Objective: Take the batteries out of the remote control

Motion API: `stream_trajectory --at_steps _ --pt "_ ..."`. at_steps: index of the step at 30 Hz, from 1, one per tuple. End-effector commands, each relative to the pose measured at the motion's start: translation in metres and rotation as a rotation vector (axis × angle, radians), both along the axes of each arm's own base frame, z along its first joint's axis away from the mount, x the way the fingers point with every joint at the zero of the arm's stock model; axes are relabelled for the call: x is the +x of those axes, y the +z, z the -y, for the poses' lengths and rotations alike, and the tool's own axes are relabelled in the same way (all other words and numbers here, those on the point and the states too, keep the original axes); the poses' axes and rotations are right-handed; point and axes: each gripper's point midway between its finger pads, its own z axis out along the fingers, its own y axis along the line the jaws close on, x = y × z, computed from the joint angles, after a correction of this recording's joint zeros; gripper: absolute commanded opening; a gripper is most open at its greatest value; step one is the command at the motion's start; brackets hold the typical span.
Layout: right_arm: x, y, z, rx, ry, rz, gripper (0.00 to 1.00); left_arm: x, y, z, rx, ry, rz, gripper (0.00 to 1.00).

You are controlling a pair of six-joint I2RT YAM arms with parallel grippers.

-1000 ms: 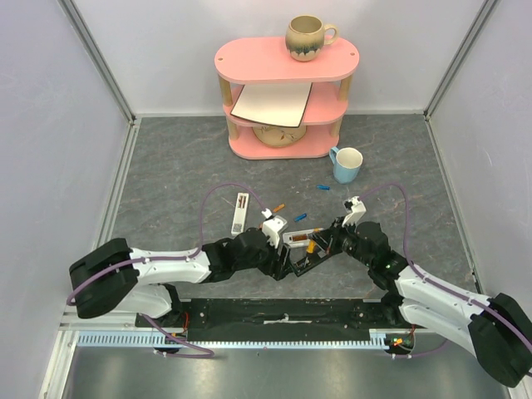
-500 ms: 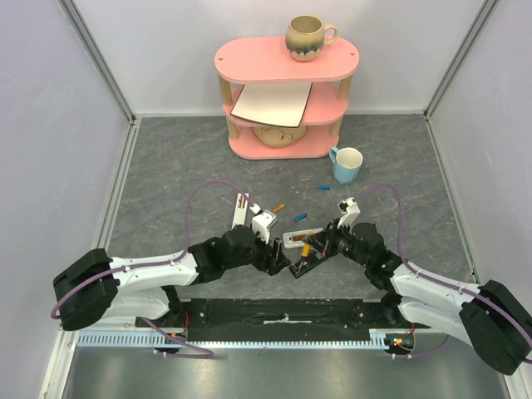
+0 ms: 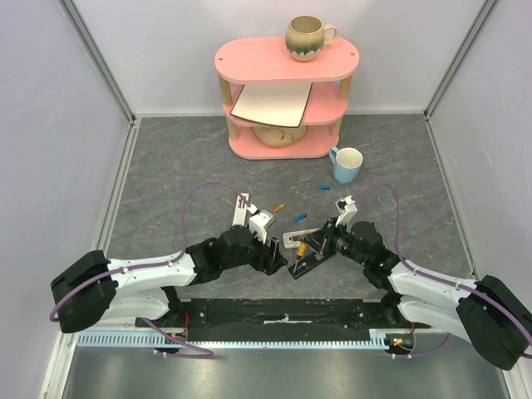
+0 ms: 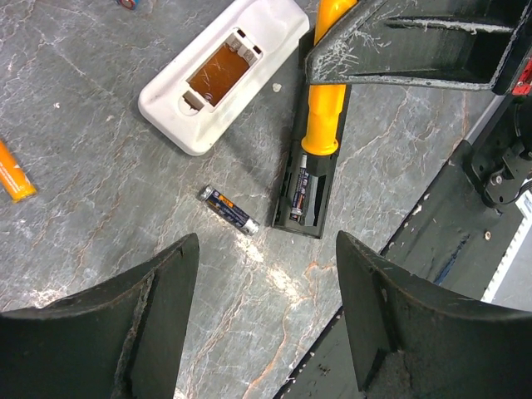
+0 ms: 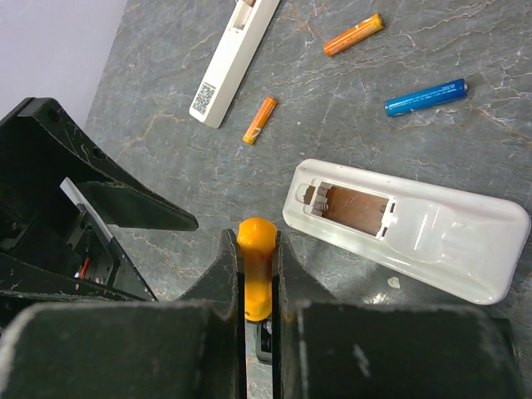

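Observation:
A black remote lies with its back open and a dark battery in the bay. My right gripper is shut on an orange-handled screwdriver, whose tip reaches into that bay. A loose dark battery lies beside the black remote. A white remote lies with its bay open and bare. A blue battery and two orange batteries lie farther out. My left gripper stands open just short of the black remote, nothing between its fingers.
A second, slim white remote lies behind the left gripper. A blue mug and a pink shelf with a cup, board and bowl stand at the back. The arms' black base rail runs along the near edge.
My left arm has drawn back a little to the left, away from the black remote. The right gripper has shifted slightly left with the screwdriver still in it.

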Motion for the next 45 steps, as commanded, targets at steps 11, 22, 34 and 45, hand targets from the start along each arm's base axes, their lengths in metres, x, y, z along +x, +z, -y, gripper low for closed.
stream_trajectory --at_steps 11,22,34,45 --pt "0.022 0.039 0.036 -0.108 -0.182 0.138 0.00 -0.001 -0.016 0.041 0.006 -0.147 -0.036 0.73" --pt "0.017 0.032 0.059 -0.134 -0.244 0.132 0.00 0.003 -0.033 0.059 0.020 -0.168 -0.066 0.70" --pt "0.018 0.027 0.064 -0.144 -0.263 0.120 0.00 -0.006 -0.024 0.080 0.071 -0.197 -0.001 0.69" --pt "0.019 0.031 0.068 -0.141 -0.277 0.128 0.00 -0.013 -0.054 0.074 0.125 -0.199 -0.058 0.68"
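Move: The black remote's battery compartment, one battery still in it, lies about 7 cm to the right of the open left hand, 1 cm back and 7 cm below. From that hand the loose black battery is some 3 cm ahead and 3 cm right, the white remote about 8 cm ahead and 8 cm right. For the right hand, gripping the screwdriver, the compartment is roughly 3 cm back, 2 cm left and 8 cm down; the white remote sits 6 cm ahead and 1 cm left. Still gripping the screwdriver, the right hand lifts its tip away from the compartment, rising about 4 cm, easing partly down while shifting 6 cm right and turning clockwise. The left hand, fingers kept wide open, sinks and swings right, pauses, then goes farther right with a small rise and dip, some 7.5 cm right and 5 cm down in all, bringing its fingertips close around the compartment end. ##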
